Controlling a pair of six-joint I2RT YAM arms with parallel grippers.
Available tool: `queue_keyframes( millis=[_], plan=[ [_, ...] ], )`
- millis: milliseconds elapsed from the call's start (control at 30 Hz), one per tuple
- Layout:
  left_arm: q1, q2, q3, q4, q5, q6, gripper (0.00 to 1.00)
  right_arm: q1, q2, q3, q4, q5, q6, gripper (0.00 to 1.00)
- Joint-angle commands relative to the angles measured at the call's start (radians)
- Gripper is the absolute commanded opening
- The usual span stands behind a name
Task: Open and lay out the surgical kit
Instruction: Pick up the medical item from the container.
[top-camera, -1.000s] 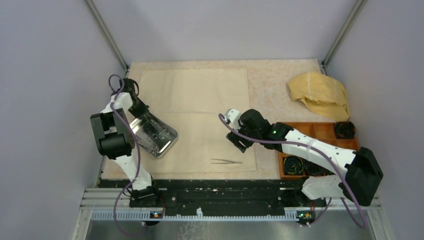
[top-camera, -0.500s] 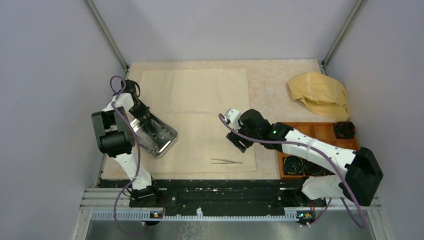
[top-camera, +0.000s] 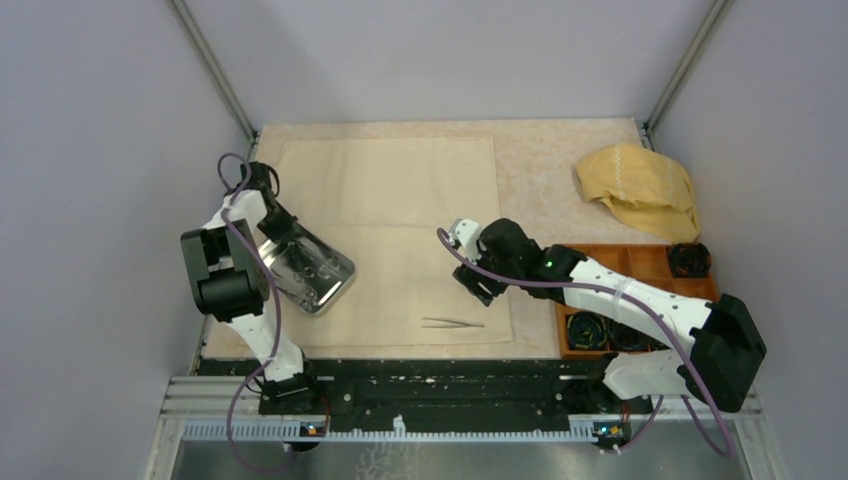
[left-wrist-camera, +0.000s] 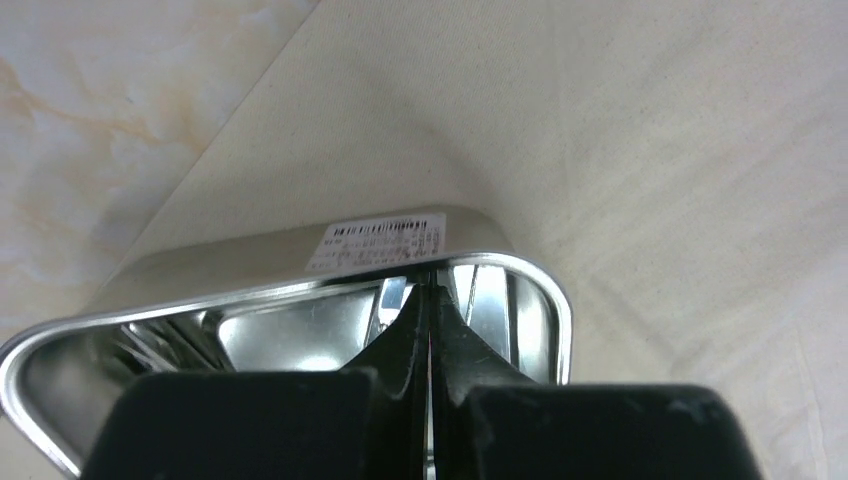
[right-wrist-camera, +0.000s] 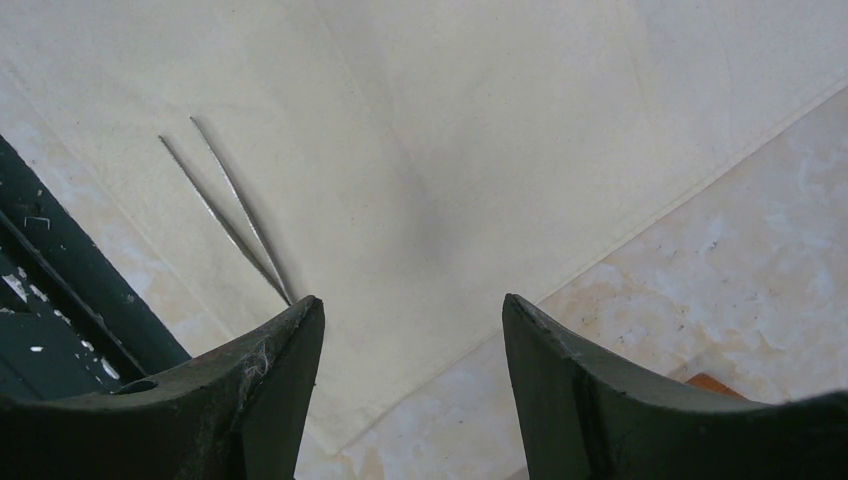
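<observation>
The pale cream cloth sheet (top-camera: 400, 200) lies spread flat on the table. The steel tray (top-camera: 308, 268) rests on its left edge, and ring shapes inside it look like scissors (top-camera: 314, 270). My left gripper (top-camera: 277, 229) is at the tray's far-left corner. In the left wrist view its fingers (left-wrist-camera: 405, 340) are pressed together with their tips at the tray's rim (left-wrist-camera: 300, 287); the left gripper (left-wrist-camera: 430, 275) has the rim pinched between them. Tweezers (top-camera: 452, 322) lie on the cloth's near edge. My right gripper (top-camera: 472, 284) hovers open over the cloth's right edge, the tweezers (right-wrist-camera: 230, 215) off to one side of the right gripper (right-wrist-camera: 413, 305).
A crumpled mustard-yellow cloth (top-camera: 640, 188) sits at the back right. An orange compartment box (top-camera: 640, 262) with black coils lies under my right arm. Grey walls close in on both sides, and the black base rail (top-camera: 430, 385) runs along the near edge.
My left gripper's fingers have closed at the tray's corner, and the left arm and tray have shifted slightly. The right arm has not moved.
</observation>
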Motion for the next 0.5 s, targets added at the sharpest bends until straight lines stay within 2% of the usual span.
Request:
queue_keyframes(
  millis=[0,133,233,333,400,433,467],
  plan=[
    [-0.001,-0.134,-0.024,-0.019,-0.012,0.019,0.0,0.004,-0.039,0.028,0.014,-0.013,0.0,0.66],
    [-0.002,-0.239,-0.057,-0.043,0.041,0.026,0.0,0.004,-0.039,0.032,0.022,-0.024,0.013,0.66],
    [-0.001,-0.349,-0.115,-0.03,0.209,0.014,0.0,0.003,-0.035,0.036,0.042,-0.071,0.043,0.69],
    [-0.018,-0.501,-0.237,0.174,0.577,0.012,0.0,0.001,-0.026,0.05,0.092,-0.131,0.131,0.7],
    [-0.077,-0.566,-0.307,0.317,0.744,-0.036,0.0,-0.009,-0.027,0.06,0.146,-0.203,0.211,0.7],
    [-0.111,-0.599,-0.357,0.44,0.83,-0.081,0.0,-0.019,-0.029,0.073,0.173,-0.255,0.25,0.7],
    [-0.148,-0.637,-0.405,0.65,0.902,-0.141,0.0,-0.031,-0.029,0.089,0.204,-0.305,0.29,0.7]
  ],
)
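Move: The medical item is already pinched at the left fingertips, at the far end of the metal tray, whose middle lies about 7 cm back, 2 cm right and 2 cm below. The open cloth's middle is level with that hand, some 18 cm right and 4 cm down; the thin tools already laid out lie 19 cm back and 32 cm right. From the right hand, the held item is about 17 cm ahead, 35 cm left and 9 cm lower. The left hand, its fingers still shut on the medical item, lifts nearly straight up out of the tray, then sweeps right over the cloth as it climbs, about 12 cm up, 10 cm right and a little back, the fingers swinging some 35 degrees forward and to the right. Late on, the right hand, empty and open, starts left towards it by about 2.5 cm, rolling slightly. ##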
